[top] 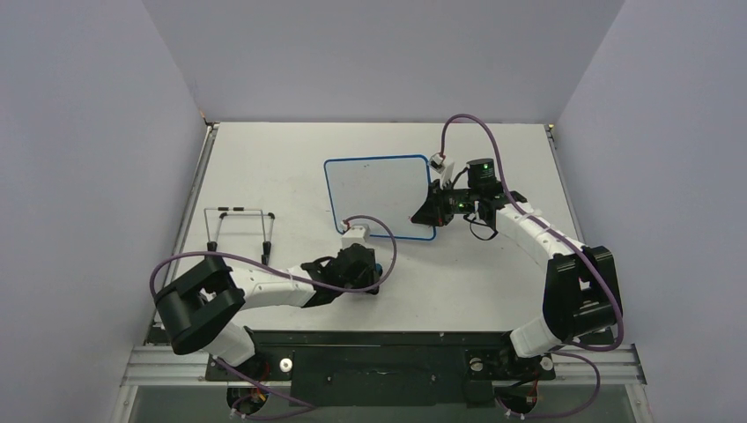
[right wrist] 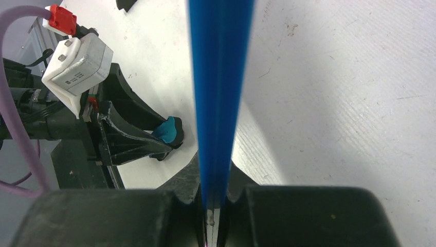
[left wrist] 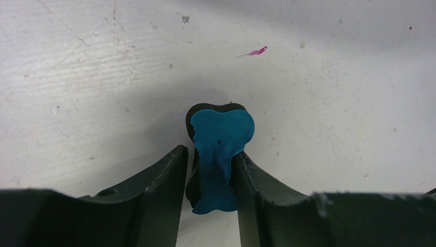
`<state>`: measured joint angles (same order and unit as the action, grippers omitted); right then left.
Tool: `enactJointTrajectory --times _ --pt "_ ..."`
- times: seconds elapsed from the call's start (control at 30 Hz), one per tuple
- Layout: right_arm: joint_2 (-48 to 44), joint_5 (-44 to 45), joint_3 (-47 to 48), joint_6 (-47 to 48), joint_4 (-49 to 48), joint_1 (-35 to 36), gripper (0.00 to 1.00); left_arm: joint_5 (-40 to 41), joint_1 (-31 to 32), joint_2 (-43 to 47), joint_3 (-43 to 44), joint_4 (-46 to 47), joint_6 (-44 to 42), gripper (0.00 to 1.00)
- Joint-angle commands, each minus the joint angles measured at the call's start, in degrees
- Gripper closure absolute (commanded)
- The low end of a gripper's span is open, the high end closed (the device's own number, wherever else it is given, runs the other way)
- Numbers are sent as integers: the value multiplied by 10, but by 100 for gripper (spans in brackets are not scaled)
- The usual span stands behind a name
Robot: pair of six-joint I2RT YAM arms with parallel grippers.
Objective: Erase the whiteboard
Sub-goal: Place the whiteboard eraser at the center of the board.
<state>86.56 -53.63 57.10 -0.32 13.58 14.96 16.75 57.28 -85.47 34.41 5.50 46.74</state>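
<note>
The whiteboard point(top: 379, 194) is a white panel with a thin blue rim, and no writing shows on it in the top view. My right gripper point(top: 429, 210) is shut on its right edge; in the right wrist view the blue rim point(right wrist: 221, 77) runs straight up from between the jaws of that gripper point(right wrist: 215, 172). A blue-and-black eraser point(left wrist: 221, 154) lies on the table between the fingers of my left gripper point(left wrist: 211, 152). The right finger touches it and a narrow gap shows at the left finger. That left gripper point(top: 374, 278) sits just below the board's lower corner, and the eraser point(right wrist: 168, 129) peeks out beneath it.
A thin wire stand point(top: 240, 229) sits on the table's left half. A small magenta mark point(left wrist: 255, 51) is on the scuffed white tabletop ahead of the eraser. Grey walls close in on both sides and the back.
</note>
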Motion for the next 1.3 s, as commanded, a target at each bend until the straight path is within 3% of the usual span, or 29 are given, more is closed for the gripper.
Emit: enactJointTrajectory --times 0.0,0.67,0.9,1.03,1.13,1.2,1.27 --pt "-27 19 -3 13 -28 -8 100 20 -1 -15 36 -54 -9 63" --pt "-26 10 -3 11 -29 -8 100 -25 -6 -2 77 -101 -54 47" --pt "-26 8 -2 13 -27 -8 100 -51 -17 84 63 -67 -100 45" --pt "-27 9 -3 23 -21 -8 100 -101 -73 182 7 2 -131 43" --pt "-25 11 -1 33 -14 -7 100 -182 -146 248 -27 46 -162 42" --pt "-23 12 1 45 -6 -6 100 -230 -187 286 -40 56 -203 42" --pt "-22 15 8 68 12 -3 100 -278 -225 325 -35 50 -310 42"
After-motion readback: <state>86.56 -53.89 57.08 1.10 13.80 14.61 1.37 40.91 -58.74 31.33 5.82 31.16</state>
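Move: The eraser stands on the table between the left hand's barely parted fingers, level with them sideways and about 1 cm below. The held whiteboard's lower edge hangs roughly 9 cm ahead, 2 cm right and 9 cm above the left hand; a dark scrap lies some 6 cm left of the eraser and 1 cm nearer. From the right hand, which keeps its grip on the board, the eraser is about 11 cm back, 9 cm left and 14 cm below. The left fingers spread wider, clear of the eraser, then the hand rises some 13 cm, veering forward and left. ##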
